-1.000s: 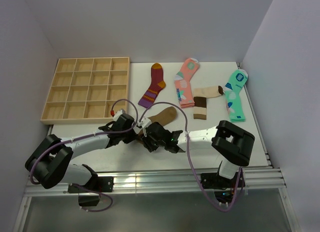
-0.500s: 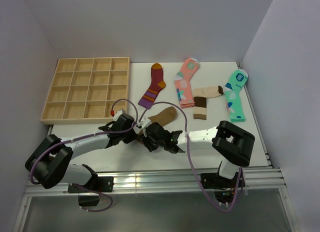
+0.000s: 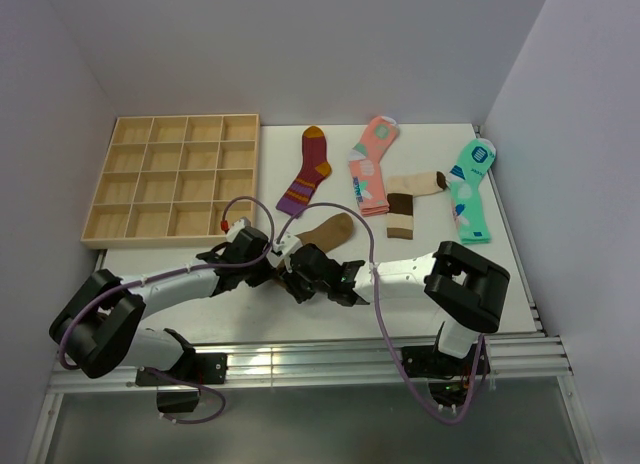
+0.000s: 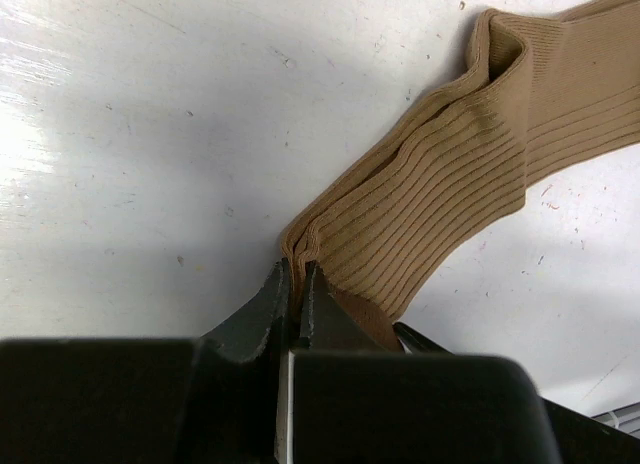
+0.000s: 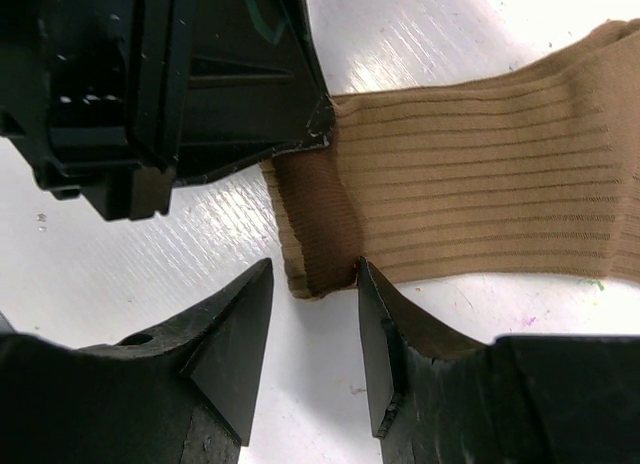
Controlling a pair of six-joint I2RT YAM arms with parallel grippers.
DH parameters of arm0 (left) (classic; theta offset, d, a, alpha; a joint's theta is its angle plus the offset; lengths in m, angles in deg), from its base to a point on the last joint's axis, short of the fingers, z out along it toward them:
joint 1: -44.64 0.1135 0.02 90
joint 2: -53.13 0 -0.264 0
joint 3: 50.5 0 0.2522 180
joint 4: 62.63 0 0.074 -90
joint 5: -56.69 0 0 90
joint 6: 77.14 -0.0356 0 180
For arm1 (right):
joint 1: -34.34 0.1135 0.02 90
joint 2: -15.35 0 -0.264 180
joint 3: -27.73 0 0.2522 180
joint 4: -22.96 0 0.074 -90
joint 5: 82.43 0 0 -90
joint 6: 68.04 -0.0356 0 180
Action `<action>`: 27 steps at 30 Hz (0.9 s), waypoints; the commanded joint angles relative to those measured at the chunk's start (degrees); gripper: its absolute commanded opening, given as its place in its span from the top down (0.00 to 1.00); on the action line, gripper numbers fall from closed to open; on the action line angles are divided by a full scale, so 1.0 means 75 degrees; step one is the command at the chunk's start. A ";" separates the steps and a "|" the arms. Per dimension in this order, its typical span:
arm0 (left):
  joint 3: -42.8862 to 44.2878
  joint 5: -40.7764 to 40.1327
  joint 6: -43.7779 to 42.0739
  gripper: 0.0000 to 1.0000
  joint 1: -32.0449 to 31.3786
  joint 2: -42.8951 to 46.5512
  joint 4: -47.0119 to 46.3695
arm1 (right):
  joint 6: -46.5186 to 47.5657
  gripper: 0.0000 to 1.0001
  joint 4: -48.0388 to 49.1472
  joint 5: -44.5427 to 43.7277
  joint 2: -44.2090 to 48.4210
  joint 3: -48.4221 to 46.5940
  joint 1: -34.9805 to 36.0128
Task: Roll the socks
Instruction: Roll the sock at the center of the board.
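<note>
The plain brown sock (image 3: 327,230) lies slantwise on the white table, its darker cuff (image 5: 318,229) at the near end. My left gripper (image 4: 294,276) is shut on the cuff's folded edge, and the ribbed sock (image 4: 470,174) bunches up from its tips. My right gripper (image 5: 312,284) stands open just in front of the cuff's near corner, its right fingertip (image 5: 368,284) touching the sock's edge. In the top view the two grippers meet at the cuff, left (image 3: 272,267) and right (image 3: 296,275). The beige sock with the dark brown band (image 3: 409,200) lies flat farther back right.
A wooden compartment tray (image 3: 100,230) fills the back left. A maroon striped sock (image 3: 309,172), a pink patterned sock (image 3: 372,164) and a mint-green sock (image 3: 470,190) lie along the back. My left gripper's black body (image 5: 170,84) crowds the right wrist view.
</note>
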 commanded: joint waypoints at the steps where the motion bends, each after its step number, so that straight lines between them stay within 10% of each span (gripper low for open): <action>1: -0.0008 0.0087 -0.0041 1.00 -0.0012 0.0151 -0.0078 | 0.0156 0.53 0.0804 0.0200 0.0116 -0.0382 0.0090; 18: -0.0114 0.0087 0.0170 1.00 -0.0012 0.0117 -0.0183 | 0.0086 0.58 0.0618 0.0317 -0.0318 -0.0476 0.0207; 27: -0.0113 0.0075 0.0252 1.00 -0.0012 0.0011 -0.0195 | -0.0266 0.84 0.0524 0.0247 -0.0494 -0.0324 0.0243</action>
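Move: The brown sock's dark cuff hangs between the right hand's open fingers, its middle about 1 cm ahead, 2 cm left and 1 cm below the hand point. The sock's foot lies some 14 cm ahead and 9 cm right of that hand; the maroon sock is about 28 cm ahead and 3 cm right. The left hand already pinches the cuff's far corner, with the cuff's middle roughly 2 cm back and 2 cm right. The loose near edge of the dark cuff is taken between the right fingers: the right hand slides about 1 cm left, rises slightly at first, then sinks about 1 cm while drawing back half a centimetre, its wrist hardly turning. Late in the descent the fingers close on the edge and pinch the fabric, while the left hand keeps its grip on the far corner and stays in place. ##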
